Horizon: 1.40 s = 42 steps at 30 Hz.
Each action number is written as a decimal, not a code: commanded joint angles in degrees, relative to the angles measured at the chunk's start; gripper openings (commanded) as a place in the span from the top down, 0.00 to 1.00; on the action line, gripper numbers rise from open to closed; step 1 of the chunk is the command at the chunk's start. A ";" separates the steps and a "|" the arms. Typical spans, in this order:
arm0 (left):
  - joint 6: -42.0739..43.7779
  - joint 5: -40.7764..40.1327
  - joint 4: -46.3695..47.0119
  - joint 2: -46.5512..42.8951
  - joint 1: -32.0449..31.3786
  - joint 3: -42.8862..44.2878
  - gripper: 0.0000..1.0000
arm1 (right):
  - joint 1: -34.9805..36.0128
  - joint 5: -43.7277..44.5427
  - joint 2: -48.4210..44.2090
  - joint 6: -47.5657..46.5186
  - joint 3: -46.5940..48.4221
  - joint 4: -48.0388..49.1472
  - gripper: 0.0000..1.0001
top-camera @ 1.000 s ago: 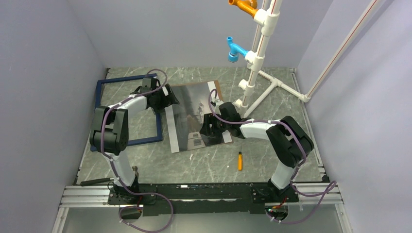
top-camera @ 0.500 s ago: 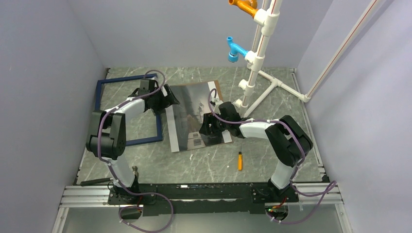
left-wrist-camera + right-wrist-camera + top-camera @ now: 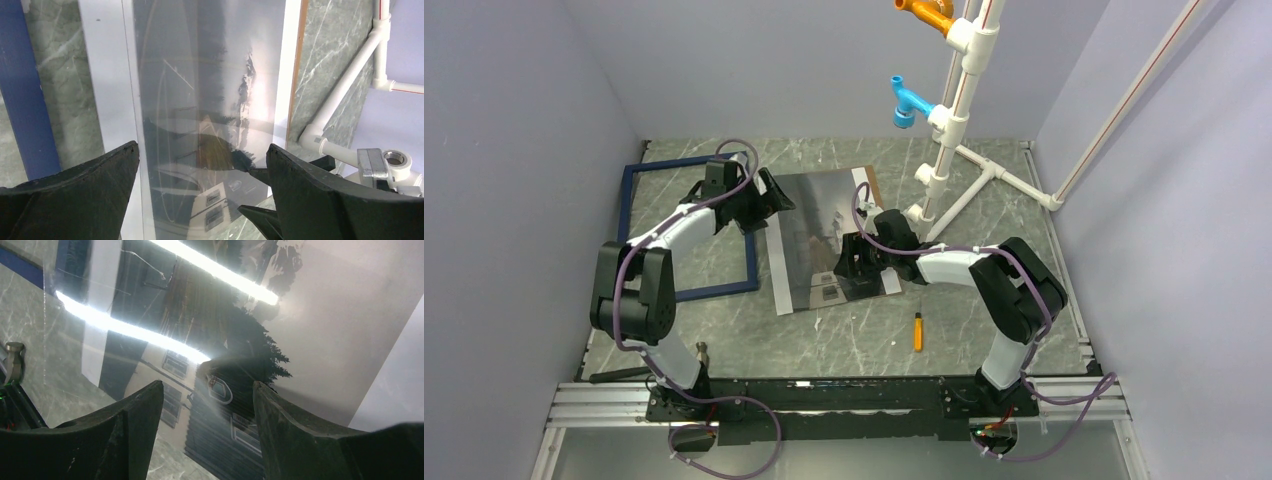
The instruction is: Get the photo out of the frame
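The photo (image 3: 819, 235), a glossy dark print with white side strips on brown board, lies flat mid-table, apart from the frame. The navy blue frame (image 3: 664, 165) lies flat to its left. My left gripper (image 3: 774, 200) hovers open above the photo's far left edge. In the left wrist view its jaws (image 3: 202, 147) stand wide with nothing between them, over the photo (image 3: 210, 75), with the frame (image 3: 30, 100) at the left. My right gripper (image 3: 846, 265) is open over the photo's near right part. The right wrist view has its jaws (image 3: 207, 385) empty just above the print (image 3: 280, 340).
A white pipe stand (image 3: 949, 150) with blue and orange fittings rises at the back right. A small yellow-handled tool (image 3: 917, 331) lies near the front, right of centre. A black tool (image 3: 619, 375) rests at the front left edge. Grey walls close both sides.
The left arm's elbow has swung outward to the left and its gripper has edged slightly toward the back. The right arm, photo and frame have not moved.
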 commanded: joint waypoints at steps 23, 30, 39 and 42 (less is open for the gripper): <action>4.25 1.23 -3.08 2.47 -1.94 1.18 0.60 | 0.02 -0.12 0.78 -2.64 -1.15 -3.39 0.27; 5.51 1.76 -4.59 5.22 -1.27 2.85 0.82 | 0.19 -0.17 -0.12 -3.40 -1.16 -3.87 0.25; 5.39 3.93 -4.91 7.27 -0.40 3.61 1.00 | 3.68 4.90 -2.79 -7.88 0.01 -6.99 0.12; 4.56 4.91 -4.30 7.10 -0.33 3.32 1.00 | 9.29 12.62 -5.59 -11.97 0.28 -9.19 0.07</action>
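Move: The photo lies flat between the hands: its middle is about 9 cm right of the left hand, 3 cm back and some 9 cm below, with its left edge nearly under the fingers. The empty blue frame's middle is about 17 cm to that hand's left, level with it. From the right hand, the photo's middle is some 5 cm ahead, 1 cm left and 2 cm below; the orange screwdriver is about 15 cm right and 13 cm back. The left hand shuts while sinking about 5 cm to the photo's left edge; the right gripper opens wider. ##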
